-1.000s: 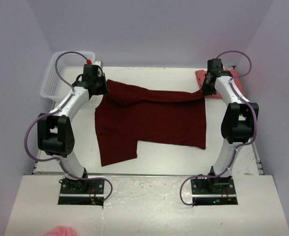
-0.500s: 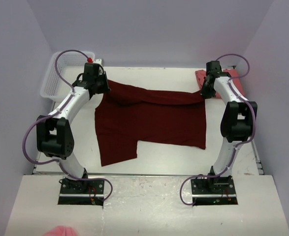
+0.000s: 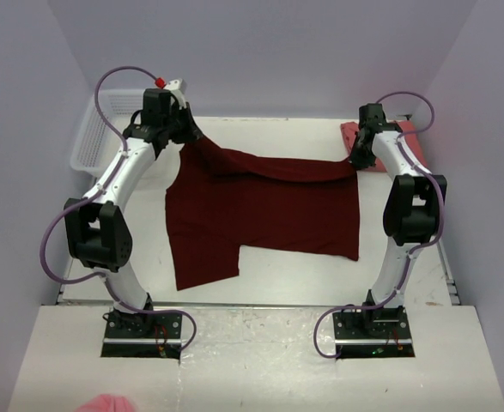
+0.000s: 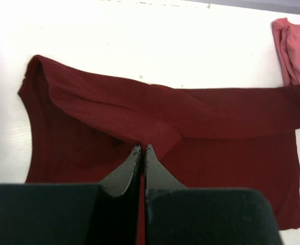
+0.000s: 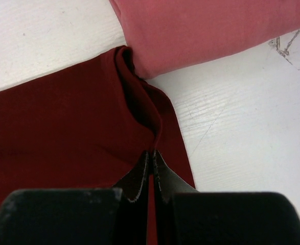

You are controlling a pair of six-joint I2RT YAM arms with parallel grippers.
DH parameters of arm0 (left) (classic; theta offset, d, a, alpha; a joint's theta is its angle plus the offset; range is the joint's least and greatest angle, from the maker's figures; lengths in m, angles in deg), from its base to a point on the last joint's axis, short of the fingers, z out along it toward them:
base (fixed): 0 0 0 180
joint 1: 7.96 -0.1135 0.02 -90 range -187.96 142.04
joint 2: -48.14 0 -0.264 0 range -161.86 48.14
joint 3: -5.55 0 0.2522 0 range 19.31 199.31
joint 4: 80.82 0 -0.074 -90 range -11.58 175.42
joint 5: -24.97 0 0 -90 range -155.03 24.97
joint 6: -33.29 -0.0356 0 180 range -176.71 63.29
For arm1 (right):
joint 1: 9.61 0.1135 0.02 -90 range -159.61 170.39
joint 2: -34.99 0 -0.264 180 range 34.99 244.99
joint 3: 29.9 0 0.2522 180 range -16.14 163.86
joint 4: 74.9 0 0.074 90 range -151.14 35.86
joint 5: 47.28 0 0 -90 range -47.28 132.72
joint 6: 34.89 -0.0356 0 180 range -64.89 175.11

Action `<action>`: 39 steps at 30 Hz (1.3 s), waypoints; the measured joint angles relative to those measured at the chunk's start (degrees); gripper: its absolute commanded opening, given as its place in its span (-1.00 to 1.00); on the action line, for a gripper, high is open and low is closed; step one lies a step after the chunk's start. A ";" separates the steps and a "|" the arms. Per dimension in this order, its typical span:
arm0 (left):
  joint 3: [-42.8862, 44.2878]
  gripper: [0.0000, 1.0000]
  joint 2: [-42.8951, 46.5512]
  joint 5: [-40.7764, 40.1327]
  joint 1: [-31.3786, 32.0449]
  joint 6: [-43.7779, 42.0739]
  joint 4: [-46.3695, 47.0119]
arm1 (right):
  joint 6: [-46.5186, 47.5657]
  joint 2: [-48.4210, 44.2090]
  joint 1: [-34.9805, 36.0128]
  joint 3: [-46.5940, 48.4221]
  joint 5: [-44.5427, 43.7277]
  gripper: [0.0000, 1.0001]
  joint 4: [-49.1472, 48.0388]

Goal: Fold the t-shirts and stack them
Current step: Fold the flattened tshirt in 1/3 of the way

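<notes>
The dark maroon t-shirt [image 3: 260, 210] lies spread on the white table, its far edge lifted off the surface. My left gripper [image 3: 183, 137] is shut on the far left corner of that edge; the wrist view shows the maroon cloth [image 4: 155, 117] pinched at its fingertips [image 4: 143, 149]. My right gripper [image 3: 357, 157] is shut on the far right corner, cloth [image 5: 63, 122] pinched at its tips [image 5: 152, 153]. The salmon pink t-shirt [image 3: 367, 148] lies folded at the far right, touching the maroon corner [image 5: 132, 66]; it also shows in the right wrist view [image 5: 211, 25] and left wrist view [image 4: 295, 48].
A white mesh basket [image 3: 97, 133] stands at the far left, beside the left arm. Pale lavender walls close the table on three sides. A pink scrap [image 3: 106, 403] lies on the near ledge by the arm bases.
My left gripper has risen and moved slightly toward the far side, lifting the maroon shirt's left corner higher. The right gripper has hardly moved.
</notes>
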 measured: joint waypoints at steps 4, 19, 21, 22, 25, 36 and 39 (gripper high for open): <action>-2.78 -1.00 0.52 2.84 0.00 0.39 0.63 | 0.00 0.13 0.00 0.00 0.00 -1.00 0.09; -9.38 -1.00 -3.56 -11.23 -0.07 0.44 -3.54 | 0.00 1.09 0.31 0.68 0.85 -1.00 0.11; -9.75 -1.00 -5.01 -14.08 -0.07 0.44 -4.42 | -0.02 1.84 0.44 1.09 0.87 -1.00 0.07; -9.99 -1.00 -5.73 -15.56 -0.07 0.46 -4.70 | -0.02 2.14 0.48 1.18 0.87 -1.00 0.07; -10.36 -1.00 -7.34 -19.15 -0.07 0.44 -5.46 | -0.02 2.93 0.70 1.25 0.85 -1.00 0.11; -14.69 -0.68 -8.63 -22.80 -0.04 1.49 -4.07 | -0.04 3.76 0.96 1.53 0.76 -1.00 0.33; -17.75 -0.15 -8.31 -21.51 -0.04 2.27 -3.37 | -0.13 3.76 0.96 1.53 0.74 -1.00 0.42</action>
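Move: The laying-down spot for the maroon shirt's held left end is on the shirt's left part, about 7 cm back, 8 cm left and 20 cm below the left hand. The shirt's left edge runs some 3 cm left of that spot; the white basket stands about 12 cm ahead and 25 cm left of the hand. From the right hand the spot is roughly 46 cm left, 5 cm back and 7 cm below; the folded pink shirt lies about 10 cm ahead and 10 cm right. The shirt's raised left end, already pinched in the left hand, is brought down about 20 cm onto the shirt, first down and back, then down and left, as the wrist tips downward and its left side rises, turning some 35 degrees altogether. The left fingers start to open only at the bottom. The right hand keeps its pinch on the other end and sinks about 2 cm, easing slightly left. ##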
